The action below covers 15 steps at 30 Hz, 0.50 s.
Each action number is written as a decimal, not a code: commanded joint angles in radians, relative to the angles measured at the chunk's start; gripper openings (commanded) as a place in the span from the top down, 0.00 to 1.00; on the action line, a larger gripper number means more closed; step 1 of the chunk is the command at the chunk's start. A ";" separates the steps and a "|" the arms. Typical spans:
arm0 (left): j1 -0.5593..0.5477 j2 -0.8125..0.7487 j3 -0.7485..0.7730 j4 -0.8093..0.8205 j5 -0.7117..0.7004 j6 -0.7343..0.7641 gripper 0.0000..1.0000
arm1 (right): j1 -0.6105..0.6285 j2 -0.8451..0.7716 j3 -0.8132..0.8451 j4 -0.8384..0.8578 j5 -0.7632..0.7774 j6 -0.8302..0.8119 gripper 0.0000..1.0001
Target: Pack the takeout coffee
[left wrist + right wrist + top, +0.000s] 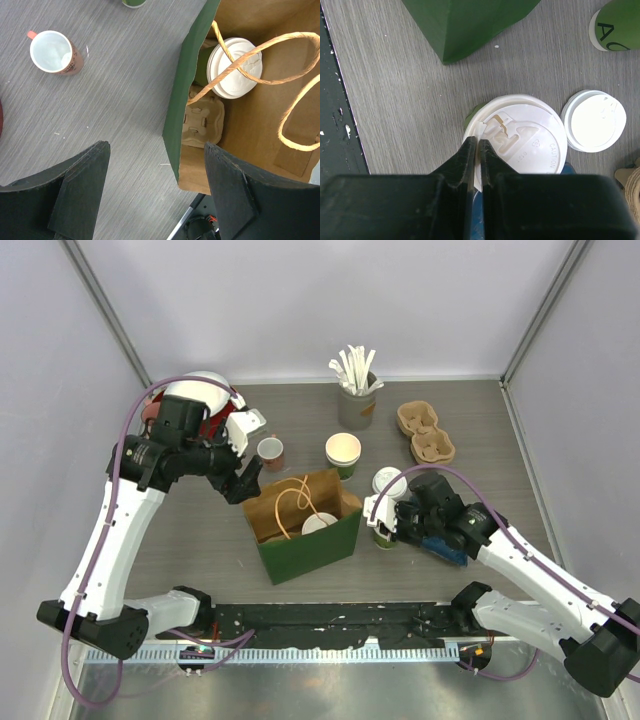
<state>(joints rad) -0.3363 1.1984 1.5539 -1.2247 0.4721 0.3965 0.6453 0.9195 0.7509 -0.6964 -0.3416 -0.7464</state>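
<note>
A green paper bag (312, 545) with a brown inside stands open at mid-table. Inside it sits a lidded green takeout coffee cup (235, 67) in a cardboard carrier (202, 122). My left gripper (156, 146) is open, its fingers astride the bag's left corner edge (180, 120). Right of the bag stands another green cup (472, 116) with a white lid (525, 137) on top. My right gripper (479, 145) is shut on that lid's near rim. A loose white lid (594, 120) lies beside it. An uncovered green cup (343, 452) stands behind the bag.
A small red-and-white cup (270, 451) stands left of the open cup. At the back are a holder of white stirrers (355, 400), cardboard cup carriers (425, 432) and a white and red object (205, 400) behind my left arm. Grey walls enclose the table.
</note>
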 commanded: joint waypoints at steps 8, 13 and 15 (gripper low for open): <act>0.003 0.000 0.043 -0.009 0.019 0.016 0.20 | 0.002 -0.031 -0.004 0.037 0.006 0.065 0.66; 0.002 0.006 0.043 -0.009 0.022 0.016 0.20 | 0.002 -0.010 0.079 0.000 -0.039 0.105 0.52; 0.002 0.009 0.044 -0.007 0.026 0.015 0.20 | 0.001 -0.021 0.103 0.001 -0.042 0.123 0.45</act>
<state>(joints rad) -0.3363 1.2018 1.5558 -1.2259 0.4725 0.4015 0.6453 0.9119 0.7601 -0.7033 -0.3515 -0.6727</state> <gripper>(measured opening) 0.798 0.486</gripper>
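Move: The coffee cup's lid, its near edge and small raised tab at the right fingertips, has its middle about 3 cm ahead, 1 cm right and 1 cm below that hand. The lid stack is roughly 15 cm ahead and 1 cm right, the blue tray some 13 cm right and 5 cm ahead, both about 9 cm down; the paper bag's middle is 18 cm left and 2 cm ahead, level in height. From the left hand, the cup's lid is about 30 cm right, 1 cm back and 17 cm down. The right hand all but stays in place over the near edge of the coffee cup's lid while its fingers, nearly shut on the lid's small white tab, spread to about half open and let go of the tab. The pads part to either side of the rim, one over the lid and one outside it on the table-edge side, and only at the end does the hand ease up and back by about half a centimetre, with the wrist turning scarcely 5 degrees. ##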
